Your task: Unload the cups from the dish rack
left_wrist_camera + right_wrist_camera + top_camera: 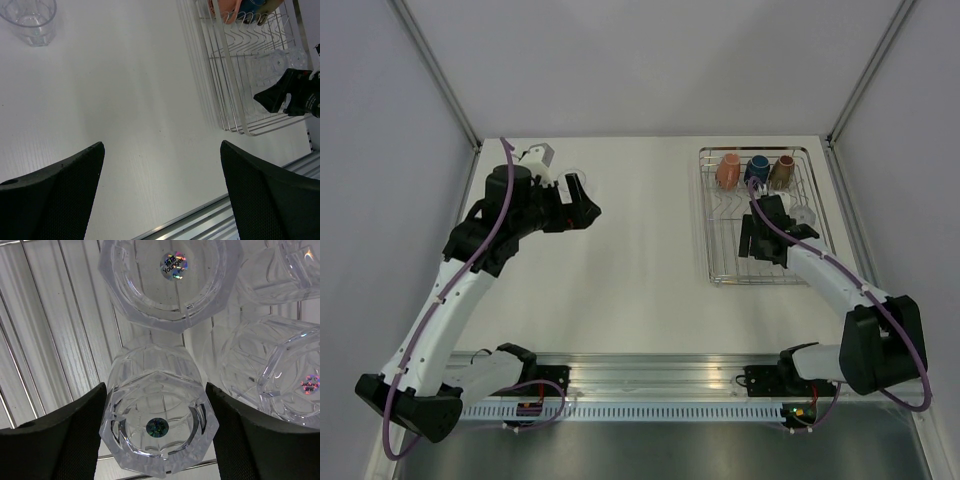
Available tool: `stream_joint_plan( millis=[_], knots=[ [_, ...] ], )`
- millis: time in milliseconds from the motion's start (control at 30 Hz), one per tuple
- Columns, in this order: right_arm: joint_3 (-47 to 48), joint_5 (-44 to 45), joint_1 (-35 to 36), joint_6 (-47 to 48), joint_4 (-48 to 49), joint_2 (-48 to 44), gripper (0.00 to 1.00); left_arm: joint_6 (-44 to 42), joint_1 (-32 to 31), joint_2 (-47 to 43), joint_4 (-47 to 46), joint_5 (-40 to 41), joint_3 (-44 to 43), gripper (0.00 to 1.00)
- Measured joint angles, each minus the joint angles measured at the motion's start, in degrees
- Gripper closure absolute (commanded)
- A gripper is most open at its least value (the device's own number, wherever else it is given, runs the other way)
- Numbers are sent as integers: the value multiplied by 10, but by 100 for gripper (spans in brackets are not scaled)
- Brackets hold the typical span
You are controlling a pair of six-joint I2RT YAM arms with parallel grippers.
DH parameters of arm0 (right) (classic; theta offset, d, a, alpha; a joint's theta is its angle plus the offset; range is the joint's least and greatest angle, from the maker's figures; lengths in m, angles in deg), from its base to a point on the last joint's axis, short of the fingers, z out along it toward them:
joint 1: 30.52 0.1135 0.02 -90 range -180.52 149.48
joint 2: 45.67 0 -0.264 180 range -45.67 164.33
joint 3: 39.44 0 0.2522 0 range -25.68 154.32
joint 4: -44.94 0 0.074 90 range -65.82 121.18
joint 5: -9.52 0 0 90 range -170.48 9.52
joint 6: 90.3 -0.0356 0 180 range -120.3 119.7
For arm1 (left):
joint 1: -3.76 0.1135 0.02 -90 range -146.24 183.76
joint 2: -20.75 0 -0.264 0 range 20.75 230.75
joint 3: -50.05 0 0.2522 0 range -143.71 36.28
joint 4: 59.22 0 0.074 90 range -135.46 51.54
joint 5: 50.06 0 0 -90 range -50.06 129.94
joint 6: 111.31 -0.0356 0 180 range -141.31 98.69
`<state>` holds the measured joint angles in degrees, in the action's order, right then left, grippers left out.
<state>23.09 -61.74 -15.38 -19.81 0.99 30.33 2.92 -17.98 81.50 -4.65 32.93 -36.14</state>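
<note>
The silver wire dish rack (720, 272) lies at the right of the table. A salmon mug (728, 171), a blue mug (757, 168) and a brown mug (782, 172) stand along its far end. My right gripper (155, 386) is down in the rack, with both pads against the sides of a clear glass tumbler (159, 425) lying on the bars. Three more clear tumblers (172, 280) (280, 375) (282, 265) crowd around it. My left gripper (162, 142) hangs open over bare table, holding nothing. One clear tumbler (31, 20) stands upright on the table at far left.
The rack's near rim (235, 75) shows at the right of the left wrist view, with the right arm's black gripper (287, 95) over it. An aluminium rail (650, 370) runs along the near table edge. Grey walls enclose the table on three sides.
</note>
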Motion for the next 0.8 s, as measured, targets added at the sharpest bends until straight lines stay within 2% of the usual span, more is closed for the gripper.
stream_joint_plan(
  millis=[100,367,500,633,800],
  knots=[
    [0,-5,0,0,-7,-10,55,0,0,0,0,-7,2,1],
    [40,-19,0,5,-57,-65,58,0,-1,7,-9,-30,9,1],
    [90,-41,0,12,-78,-99,58,1,-1,10,-38,-79,32,1],
    [122,-111,0,23,-75,-142,58,22,-2,14,-114,-173,66,1],
    [126,-262,0,17,-26,-183,60,96,-2,17,-260,-296,127,1]
  ],
)
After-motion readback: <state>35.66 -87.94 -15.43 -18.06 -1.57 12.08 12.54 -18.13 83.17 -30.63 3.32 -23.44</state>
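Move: My right fingers already grip a clear cup that still stands mouth-down in the rack. My open left hand, where it is to go, is about 42 cm to the left, nearly level fore-and-aft and some 21 cm higher. Another cup stands about 9 cm ahead, another some 9 cm ahead and 10 cm right, and a third about 9 cm right and 2 cm ahead. From my left hand the gripped cup is roughly 42 cm right and 23 cm below. Keeping its pinch on the cup, my right hand pulls it straight up out of the rack, some 17 cm, then while still rising veers about 8 cm left towards my other hand, its fingers swinging up and round to the left. My left hand, staying open, drifts about 8 cm right to meet it, turning its fingers to the right by some 30 degrees. ##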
